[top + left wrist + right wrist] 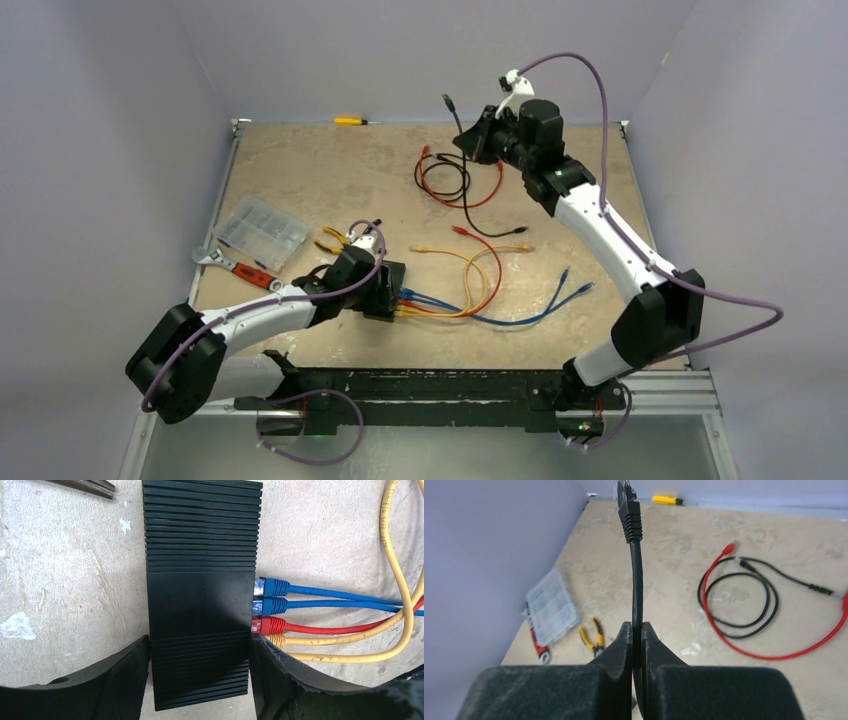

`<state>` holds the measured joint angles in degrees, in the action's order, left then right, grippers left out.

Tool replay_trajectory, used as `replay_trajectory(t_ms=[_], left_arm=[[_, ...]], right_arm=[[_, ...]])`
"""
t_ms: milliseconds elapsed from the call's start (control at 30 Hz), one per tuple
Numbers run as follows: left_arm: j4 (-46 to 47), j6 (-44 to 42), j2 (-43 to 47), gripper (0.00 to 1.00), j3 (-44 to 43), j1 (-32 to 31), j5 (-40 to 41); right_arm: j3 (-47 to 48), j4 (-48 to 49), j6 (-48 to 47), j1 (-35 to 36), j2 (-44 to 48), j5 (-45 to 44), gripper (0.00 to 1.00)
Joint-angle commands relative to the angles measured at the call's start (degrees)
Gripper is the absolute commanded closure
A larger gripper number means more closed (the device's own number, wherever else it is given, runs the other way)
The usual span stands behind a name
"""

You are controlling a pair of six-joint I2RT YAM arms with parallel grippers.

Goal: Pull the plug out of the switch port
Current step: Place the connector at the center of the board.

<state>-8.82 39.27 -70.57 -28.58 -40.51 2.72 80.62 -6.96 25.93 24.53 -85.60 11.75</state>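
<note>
The switch (200, 595), a flat black ribbed box, lies on the table near the front left (390, 288). My left gripper (200, 642) is shut on it, one finger against each long side. Two blue plugs (272, 596), a red plug (270, 625) and two yellow plugs (276, 640) sit in its ports. My right gripper (637, 627) is raised over the far side of the table (478, 140). It is shut on a black cable (637, 580) whose free plug (628, 510) points upward, well away from the switch.
A clear compartment box (262, 232), a red wrench (240, 268) and yellow pliers (333, 243) lie at the left. A yellow screwdriver (350, 121) rests at the back wall. Coiled red and black cables (455, 180) lie at the back, loose yellow, red and blue cables (480, 285) in the middle.
</note>
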Motion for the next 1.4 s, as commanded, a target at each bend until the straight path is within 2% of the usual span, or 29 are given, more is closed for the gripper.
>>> replay_trajectory(t_ms=[0, 267, 567, 833, 967, 1000, 1100, 1267, 1367], left_arm=[[-2.1, -0.2, -0.8, 1.00, 1.9, -0.1, -0.6], [-2.5, -0.9, -1.7, 1.00, 1.1, 0.0, -0.2], [-2.6, -1.0, -2.0, 1.00, 0.7, 0.0, 0.2], [-2.6, -0.8, -2.1, 1.00, 0.9, -0.1, -0.1], [-2.4, -0.9, -2.4, 1.00, 0.7, 0.0, -0.3], [-2.3, -1.0, -2.5, 1.00, 0.6, 0.0, -0.5], [-2.1, -1.0, -2.5, 1.00, 0.6, -0.1, -0.6], [-1.2, -0.9, -2.6, 1.00, 1.1, -0.1, -0.9], [-0.8, -0.8, -2.8, 1.00, 1.1, -0.1, -1.1]], right_arm=[[8.0, -2.6, -3.9, -1.9, -5.3, 0.7, 1.00], [20.3, -5.1, -6.2, -5.0, -20.9, 4.0, 1.00], [38.5, -10.3, -6.8, -5.7, -38.7, 8.4, 1.00], [50.6, -12.8, -5.4, -5.7, -49.2, 11.5, 1.00], [51.0, -12.9, -5.4, -5.8, -50.7, 10.8, 0.94], [50.3, -12.7, -5.4, -5.8, -50.5, 9.8, 0.91], [48.4, -13.6, -5.3, -6.2, -49.6, 5.3, 0.68], [41.8, -11.2, -5.5, -7.1, -44.8, 3.4, 0.37], [36.8, -9.2, -5.7, -7.1, -41.1, 3.4, 0.27]])
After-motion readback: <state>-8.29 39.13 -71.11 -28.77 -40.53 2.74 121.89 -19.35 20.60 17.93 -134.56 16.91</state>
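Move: I hold the freed black cable in my right hand near its upper plug. The black-and-red cable coil, where it is to go, lies about 16 cm ahead, 2 cm to my left and some 32 cm below. The loose red plug lies 3 cm ahead and 2 cm right, the far-right yellow plug 2 cm back and 17 cm right, both down on the board. From my left hand the coil is about 35 cm ahead and 13 cm right, close to its level. I sweep my right hand forward and then steeply down, some 18 cm out and 15 cm lower, carrying the black cable in over the coil while the wrist tips about 15 degrees down. There I open the fingers wide and let go of the cable, sinking a little more as I ease about 3 cm to the right. My left hand keeps its grip on the switch and stays put. ##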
